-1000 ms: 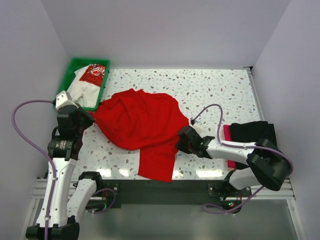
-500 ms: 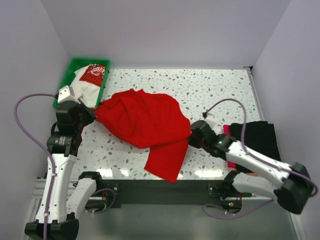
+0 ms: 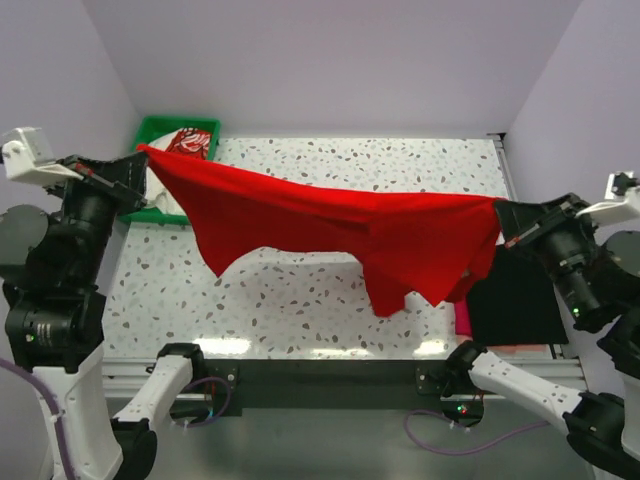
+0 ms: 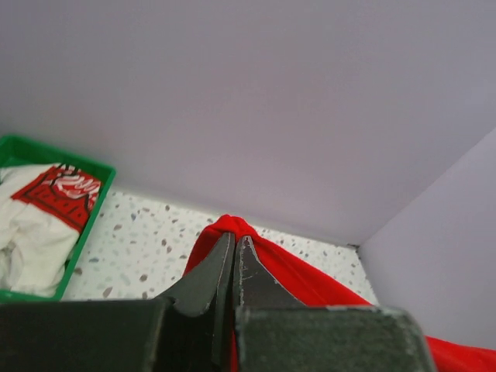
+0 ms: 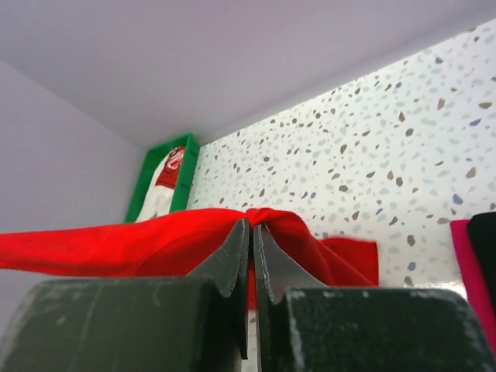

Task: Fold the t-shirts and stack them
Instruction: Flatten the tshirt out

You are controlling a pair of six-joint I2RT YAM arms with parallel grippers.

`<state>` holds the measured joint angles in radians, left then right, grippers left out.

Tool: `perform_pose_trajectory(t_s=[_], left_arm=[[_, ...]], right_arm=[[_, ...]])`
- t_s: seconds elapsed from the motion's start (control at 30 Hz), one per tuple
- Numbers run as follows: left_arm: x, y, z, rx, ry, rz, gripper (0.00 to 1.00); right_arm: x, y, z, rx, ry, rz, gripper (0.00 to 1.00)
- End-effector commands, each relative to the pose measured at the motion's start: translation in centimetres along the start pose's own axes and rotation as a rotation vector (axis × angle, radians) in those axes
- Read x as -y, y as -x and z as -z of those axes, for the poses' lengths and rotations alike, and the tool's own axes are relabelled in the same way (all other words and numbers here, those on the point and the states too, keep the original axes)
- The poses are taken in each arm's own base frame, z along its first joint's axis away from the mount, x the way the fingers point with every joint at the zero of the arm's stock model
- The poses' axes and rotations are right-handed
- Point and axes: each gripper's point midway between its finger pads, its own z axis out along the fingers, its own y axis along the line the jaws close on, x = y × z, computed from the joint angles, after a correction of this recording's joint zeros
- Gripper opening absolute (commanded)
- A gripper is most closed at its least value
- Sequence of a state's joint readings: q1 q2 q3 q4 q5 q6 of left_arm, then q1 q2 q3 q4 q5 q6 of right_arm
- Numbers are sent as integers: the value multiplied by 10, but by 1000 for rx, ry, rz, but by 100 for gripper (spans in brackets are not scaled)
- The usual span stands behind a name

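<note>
The plain red t-shirt (image 3: 330, 225) hangs in the air above the table, stretched out between both arms. My left gripper (image 3: 145, 150) is shut on its left end, and a bunch of red cloth (image 4: 310, 283) shows past the closed left gripper (image 4: 234, 240). My right gripper (image 3: 500, 208) is shut on its right end, where red cloth (image 5: 116, 244) wraps around the closed right gripper (image 5: 251, 225). The white t-shirt with a red print (image 3: 190, 142) lies in the tray. A folded black t-shirt (image 3: 515, 300) rests on a magenta one (image 3: 462, 318) at the right.
The green tray (image 3: 175, 121) stands at the table's back left corner and shows as the tray (image 4: 23, 147) in the left wrist view. The speckled table (image 3: 400, 165) has walls behind it and on both sides. The red shirt's lower folds dangle over the table's middle.
My right gripper has closed on the red shirt's edge. Both arms have risen and spread apart, lifting the shirt off the table and pulling it taut.
</note>
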<state>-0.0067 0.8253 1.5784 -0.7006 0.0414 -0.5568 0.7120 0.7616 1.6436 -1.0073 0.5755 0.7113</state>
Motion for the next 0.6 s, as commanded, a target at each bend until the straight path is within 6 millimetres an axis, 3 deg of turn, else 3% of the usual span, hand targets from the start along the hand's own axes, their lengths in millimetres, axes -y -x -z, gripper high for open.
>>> perform_pose_trajectory(t_s=[0.0,0.07,0.17,0.33,0.4,0.43,0.47,0.5,0.53,0.57], left_arm=[[24,27,10,40,-67,26,0],[26,25,1,29,-77,46,0],[31,22,-21,27,-116,67,0],[22,-8,-72,-28,-141,99,0],[16,-21,-101,-48,-145,108,0],[9,-32,-121,-74,-132,113,0],[9,-32,-134,-62,-146,116,0],[8,-35,-145,-64,-150,119,0],[-1,-51,-170,-100,-132,128,0],[4,-44,-182,-75,-159,128,0]], right_arm=[[7,20,3,12,-74,139,0],[-5,36,4,45,-50,149,0],[-23,46,-15,62,-54,194,0],[-58,30,-72,41,-51,282,0],[-73,31,-91,62,-27,299,0],[-82,25,-113,58,-24,307,0],[-79,27,-128,63,-39,310,0],[-85,9,-156,4,-6,319,0],[-88,7,-172,-13,17,306,0],[-76,19,-195,4,-7,256,0]])
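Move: Both hands hold the red t-shirt stretched between them; its middle hangs some 25 cm right of the left hand, level fore and aft, and 18 cm down. The bare middle of the table is about 10 cm ahead, 26 right and 50 below that hand; the green bin is about 28 ahead, 14 left and 45 below. From the right hand the bare middle is roughly 15 ahead, 24 left and 46 down, the black shirt 5 ahead, 15 right and 44 down. Up about 5 cm first, the left hand easing back slightly, then both hands swing forward and start down, out over the table, casting the red t-shirt. The left ends some 15 cm farther out and 6 lower, tipping down; the right 14 cm out, barely higher, drawn 7 cm left and rolling its left side down. Both keep their pinch. ##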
